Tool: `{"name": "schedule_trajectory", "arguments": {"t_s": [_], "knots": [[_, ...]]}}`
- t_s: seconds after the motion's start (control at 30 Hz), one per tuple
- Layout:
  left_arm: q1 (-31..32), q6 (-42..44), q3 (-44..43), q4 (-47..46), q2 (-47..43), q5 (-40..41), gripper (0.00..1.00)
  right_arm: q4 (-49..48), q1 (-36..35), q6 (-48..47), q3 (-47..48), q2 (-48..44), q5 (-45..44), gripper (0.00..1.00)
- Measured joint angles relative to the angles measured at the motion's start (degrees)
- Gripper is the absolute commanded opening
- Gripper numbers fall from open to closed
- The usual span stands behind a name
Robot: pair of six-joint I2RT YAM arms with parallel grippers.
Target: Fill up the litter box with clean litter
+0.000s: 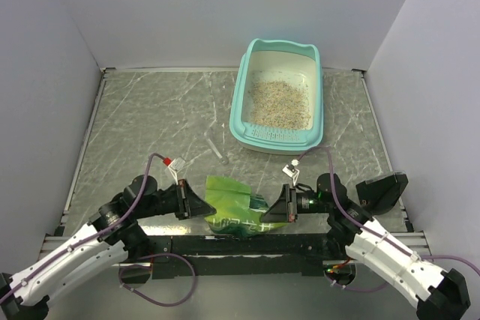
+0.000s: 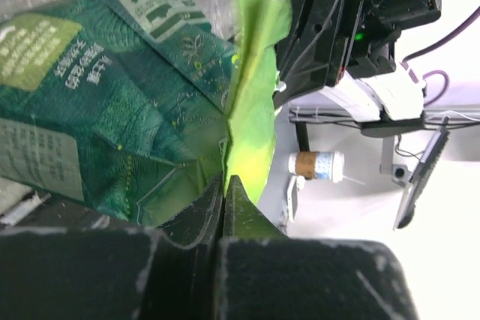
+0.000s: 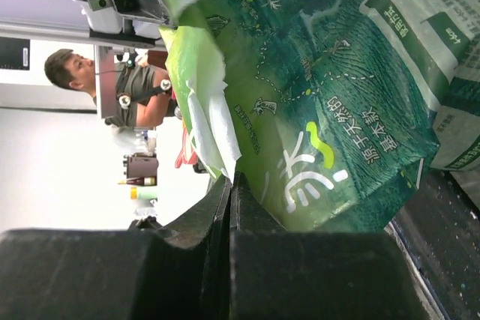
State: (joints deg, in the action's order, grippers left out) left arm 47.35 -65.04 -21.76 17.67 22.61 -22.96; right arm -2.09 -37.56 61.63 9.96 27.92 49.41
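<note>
The teal litter box (image 1: 238, 107) with a white inside stands at the back right of the table. Beige-tan clean litter (image 1: 279, 103) lies spread over its floor. A green crinkled pouch (image 1: 231, 206) hangs between my two grippers near the table's front edge. My left gripper (image 1: 196, 204) is shut on the pouch's left top edge (image 2: 251, 140). My right gripper (image 1: 279, 206) is shut on its right edge (image 3: 206, 121). Both pairs of jaws are pressed flat together with the bag film between them.
A clear plastic strip (image 1: 215, 146) lies on the grey marbled table left of the litter box. White walls close in the back and sides. A black stand (image 1: 382, 189) sits at the right edge near my right arm.
</note>
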Motion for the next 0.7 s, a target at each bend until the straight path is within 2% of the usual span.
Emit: {"name": "schedule_trajectory", "arguments": {"t_s": [0.07, 0.17, 0.3, 0.37, 0.47, 0.57, 0.7], "knots": [[0.0, -0.9, 0.0, 0.9, -1.0, -0.8, 0.01, 1.7, 0.0, -0.4, 0.0, -1.3, 0.0, 0.04], [0.0, -1.9, 0.7, 2.5, -3.7, -1.4, 0.01, 4.2, 0.0, -1.8, 0.0, -2.8, 0.4, 0.41], [-0.1, -3.3, 2.6, 5.6, -8.1, -2.2, 0.01, 12.7, 1.1, -6.3, 1.0, -3.3, -0.7, 0.57], [-0.1, -3.5, 2.9, 6.2, -8.6, -2.4, 0.01, 17.7, 1.2, -9.9, 3.7, -2.6, -2.0, 0.63], [-0.2, -3.5, 2.9, 6.4, -8.6, -2.4, 0.01, 26.2, 1.2, -17.5, 11.5, -0.9, -5.9, 0.66], [-0.3, -3.4, 2.9, 6.8, -8.6, -2.6, 0.01, 34.2, 1.2, -25.5, 21.7, 1.2, -12.6, 0.67], [-0.3, -3.4, 2.9, 7.0, -8.1, -2.7, 0.01, 40.1, 1.2, -33.9, 33.2, 2.5, -19.2, 0.65]]}}
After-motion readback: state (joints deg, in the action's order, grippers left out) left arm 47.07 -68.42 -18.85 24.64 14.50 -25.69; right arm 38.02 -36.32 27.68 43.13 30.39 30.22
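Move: Both hands pinch the rim of the litter bag, roughly 15 cm apart. Its middle hangs about 7 cm to the right hand's left, 1 cm ahead and 8 cm below; from the left hand it is some 8 cm right, level fore and aft, and 10 cm below. The litter box is about 40 cm ahead of the right hand and 5 cm right; the clear scoop lies roughly 24 cm ahead and 17 cm left, on the table. Dipping about 2 cm at first, the right hand opens its fingers to some two thirds and lets go of the bag's right rim, then climbs quickly, roughly 10 cm, drawing forward and right off the bag while it rolls about 30 degrees and its fingertips tip down. The left hand keeps its pinch on the left rim, easing back and down a couple of centimetres with a slight drift left. ##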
